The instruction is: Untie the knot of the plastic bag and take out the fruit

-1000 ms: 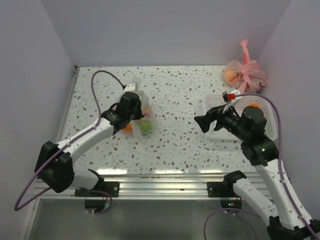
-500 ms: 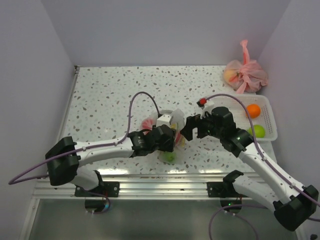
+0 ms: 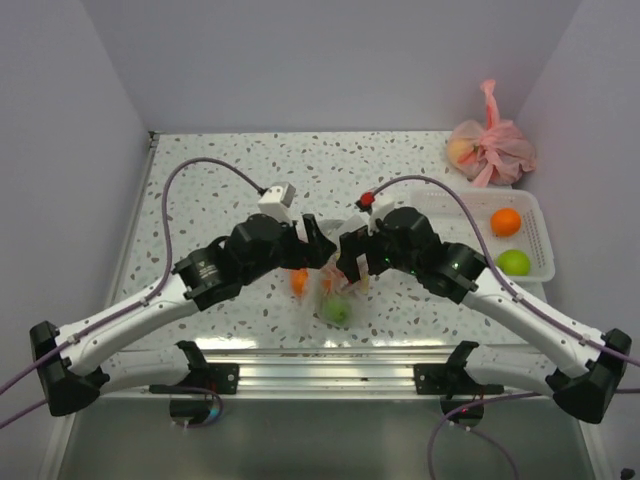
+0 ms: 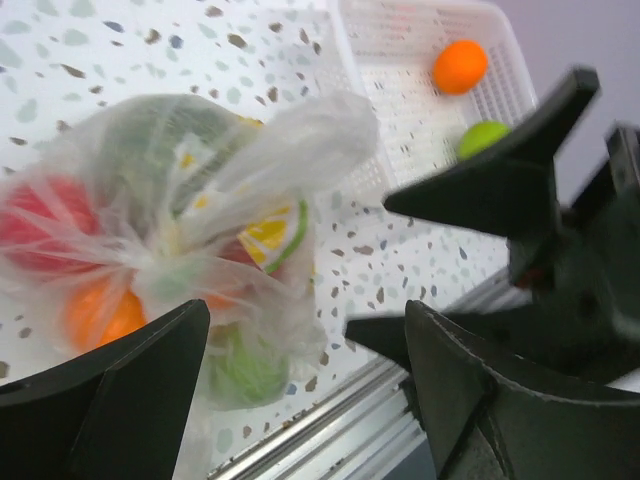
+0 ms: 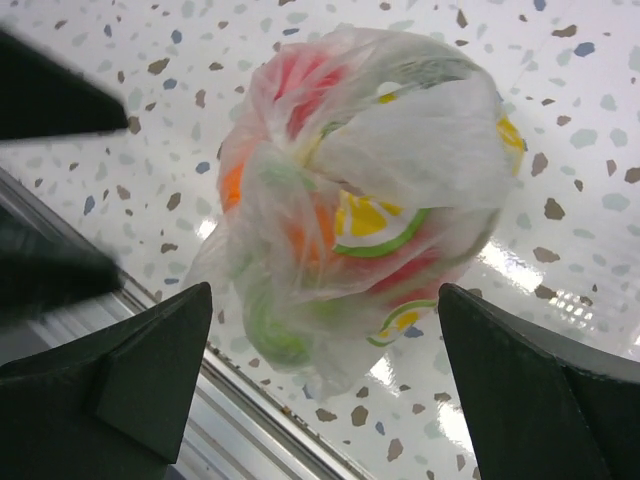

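The clear plastic bag (image 3: 330, 296) with flower prints lies on the speckled table near the front rail, and its fruit shows through: red (image 4: 40, 225), orange (image 4: 100, 315) and green (image 4: 240, 370). The knot (image 4: 172, 264) gathers the plastic, and its whitish tail (image 4: 300, 140) sticks up. My left gripper (image 3: 316, 246) hangs well above the bag, open and holding nothing. In its wrist view the left gripper (image 4: 305, 400) has the bag between and beyond its fingers. My right gripper (image 3: 350, 264) is open over the bag's right side. The right gripper (image 5: 325, 390) is well above the bag (image 5: 370, 190) without touching it.
A white basket (image 3: 543, 238) at the right holds an orange ball (image 3: 506, 221) and a green ball (image 3: 514, 262). A knotted pink bag (image 3: 490, 148) sits in the far right corner. The metal rail (image 3: 320, 352) runs just in front of the bag. The two grippers are close together.
My left gripper brought the bag from the left of the table to the front middle, then opened and let it go. My right gripper swung in from the basket, staying open.
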`<state>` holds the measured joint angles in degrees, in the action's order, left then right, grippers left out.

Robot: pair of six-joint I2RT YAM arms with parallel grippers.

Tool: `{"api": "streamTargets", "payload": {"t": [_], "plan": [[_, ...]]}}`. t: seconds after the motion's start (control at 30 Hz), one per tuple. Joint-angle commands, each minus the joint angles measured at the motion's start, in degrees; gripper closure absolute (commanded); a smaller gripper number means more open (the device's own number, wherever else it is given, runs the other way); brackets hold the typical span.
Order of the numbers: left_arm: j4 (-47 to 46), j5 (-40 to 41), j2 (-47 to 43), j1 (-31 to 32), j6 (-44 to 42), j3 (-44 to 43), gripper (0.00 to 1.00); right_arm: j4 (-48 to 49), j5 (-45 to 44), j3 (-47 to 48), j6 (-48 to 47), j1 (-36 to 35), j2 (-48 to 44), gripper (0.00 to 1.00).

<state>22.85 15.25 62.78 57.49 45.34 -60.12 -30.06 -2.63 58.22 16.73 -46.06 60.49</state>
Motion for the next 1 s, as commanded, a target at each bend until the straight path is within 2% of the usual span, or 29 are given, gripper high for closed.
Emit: {"api": "streamTargets", "payload": {"t": [0.0, 0.07, 0.23, 0.33, 0.5, 0.6, 0.67, 0.73, 0.77, 0.9, 0.97], "plan": [[0.1, -8.7, -2.0, -9.1, -1.7, 3.7, 0.16, -3.1, -8.8, 6.2, -0.7, -6.0, 4.1, 0.01], [-0.2, -12.4, -1.9, -14.5, -3.8, 5.9, 0.16, -3.9, -13.6, 7.8, -0.7, -10.4, 6.1, 0.01], [-1.5, -18.7, 0.5, -20.8, -6.5, 9.0, 0.16, -4.3, -19.0, 11.0, -1.3, -17.3, 13.1, 0.06], [-3.8, -19.5, 0.8, -22.9, -6.6, 11.6, 0.17, -2.5, -19.8, 10.2, -1.1, -17.7, 17.0, 0.1], [-5.3, -19.9, 2.9, -23.8, -6.5, 12.7, 0.17, 3.5, -23.6, 4.0, 0.1, -17.4, 20.5, 0.11], [-7.1, -21.4, 3.9, -23.8, -6.1, 13.4, 0.18, 7.1, -20.9, -0.9, 1.7, -14.5, 21.4, 0.14], [-7.8, -21.8, 4.6, -23.8, -6.1, 13.3, 0.18, 8.9, -18.6, -3.8, 3.6, -11.9, 19.9, 0.24], [-8.5, -21.8, 4.7, -23.8, -6.1, 13.2, 0.18, 11.5, -17.1, -7.8, 4.4, -9.4, 17.7, 0.38], [-8.9, -21.8, 5.2, -23.8, -6.1, 13.0, 0.18, 12.2, -15.1, -8.7, 4.4, -8.5, 16.8, 0.58], [-10.6, -22.7, 6.8, -23.7, -5.0, 12.2, 0.18, 16.0, -9.7, -12.5, 2.6, -5.4, 12.6, 0.9], [-12.2, -23.7, 8.4, -23.7, -3.9, 11.2, 0.18, 16.4, -8.4, -12.9, 1.4, -5.3, 12.1, 0.97]]}}
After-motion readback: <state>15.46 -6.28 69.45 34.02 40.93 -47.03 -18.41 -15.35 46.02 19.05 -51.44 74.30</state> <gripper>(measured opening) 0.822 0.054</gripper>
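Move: The knotted plastic bag lies low between the open hands. Its middle is about 5 cm ahead of the right hand, 4 cm to its left and 17 cm below, and some 6 cm ahead of the left hand, 2 cm to its right and 21 cm below. From the right hand, the bag's green apple is 3 cm back and 2 cm left, its orange 4 cm ahead and 11 cm left, and the crate's middle 15 cm ahead and 33 cm right. The right hand swings about 7 cm left and slightly back over the bag, then drops some 14 cm while coming back right, its left side dipping about 20 degrees, and shuts its fingers from wide open on the loose plastic beside the knot, pinching it. Meanwhile the left hand, fingers kept open, clears out to its left by up to 8 cm and about 5 cm forward, sinks some 11 cm and tips down about 15 degrees, then eases 2 cm back right to stand by the left side of the knot. ##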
